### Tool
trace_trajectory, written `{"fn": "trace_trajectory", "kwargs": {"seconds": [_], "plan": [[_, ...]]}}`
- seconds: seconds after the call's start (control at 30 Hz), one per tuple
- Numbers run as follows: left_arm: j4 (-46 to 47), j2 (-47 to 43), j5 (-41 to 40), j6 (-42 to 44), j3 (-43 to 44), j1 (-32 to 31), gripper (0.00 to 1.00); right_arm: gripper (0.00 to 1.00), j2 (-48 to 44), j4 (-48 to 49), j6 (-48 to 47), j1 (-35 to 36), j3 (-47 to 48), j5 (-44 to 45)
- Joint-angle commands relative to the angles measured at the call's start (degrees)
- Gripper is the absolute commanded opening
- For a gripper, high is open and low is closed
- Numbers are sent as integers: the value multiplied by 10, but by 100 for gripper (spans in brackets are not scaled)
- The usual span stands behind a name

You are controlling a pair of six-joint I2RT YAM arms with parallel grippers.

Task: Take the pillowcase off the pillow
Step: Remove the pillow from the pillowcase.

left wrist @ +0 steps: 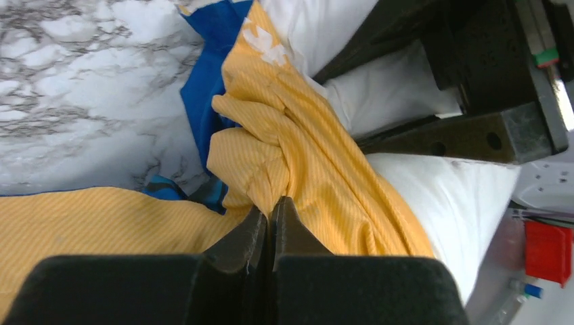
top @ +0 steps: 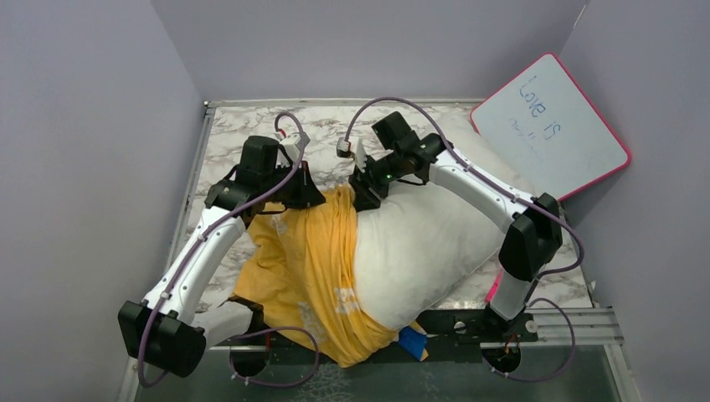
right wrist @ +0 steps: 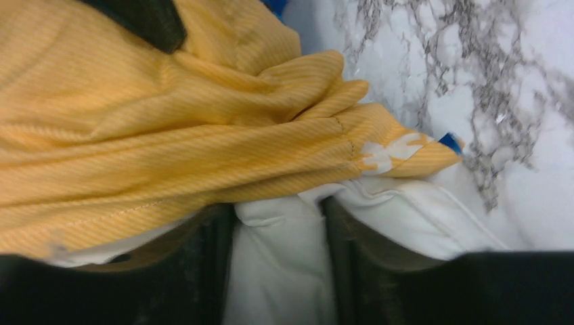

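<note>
The pillowcase, orange-yellow side out, is bunched over the left half of the white pillow, whose right half lies bare. My left gripper sits at the far edge of the cover. In the left wrist view this gripper is shut on a pinched fold of the pillowcase, with the pillow beside it. My right gripper stands next to it on the pillow's far edge. In its own view the right gripper is open, white pillow bulging between the fingers under the pillowcase hem.
A pink-edged whiteboard leans at the back right, touching the pillow's far corner. The marble table shows behind the arms. A metal rail runs along the near edge. Grey walls close in on the left, back and right.
</note>
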Motion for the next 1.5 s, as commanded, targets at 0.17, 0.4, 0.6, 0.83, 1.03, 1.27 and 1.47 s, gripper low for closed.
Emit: {"fn": "trace_trajectory", "kwargs": {"seconds": [0.17, 0.4, 0.6, 0.83, 1.03, 1.27, 1.47], "plan": [[17, 3, -122, 38, 106, 17, 0, 1, 5, -44, 28, 0, 33, 138], [-58, -21, -294, 51, 117, 37, 0, 1, -70, 79, 81, -4, 1, 330], [-79, -20, -355, 64, 137, 65, 0, 1, -98, 149, 124, -5, -10, 386], [-64, 8, -247, 70, 154, 74, 0, 1, -101, 154, 161, -5, -14, 323], [-99, -16, -389, 50, 125, 137, 0, 1, -105, 180, 226, -21, 7, 480], [-79, -15, -406, 51, 102, 280, 0, 1, -78, 173, 302, -28, 82, 484], [-55, -4, -214, 34, 81, 299, 85, 1, -7, 146, 327, -28, 138, 507]]}}
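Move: Between the right hand's open fingers, practically at the hand point, stands the white pillow fold; the pillow's middle is some 20 cm to that hand's right, 5 cm back and 8 cm lower. The left hand already holds the pillowcase's far edge; the clear table it goes towards is about 24 cm left, 5 cm ahead and 19 cm below. The case's bunched bulk lies about 17 cm back, 2 cm left and 12 cm below that hand. Pinching the white fold shut first, the right hand then draws the pillow forward about 13 cm and up some 11, drifting right and swinging roughly 55 degrees clockwise. The left hand drags the case edge away from the pillow, forward a little and then about 25 cm left in two pulls with a brief pause, turning some 50 degrees counter-clockwise and opening at the end. ##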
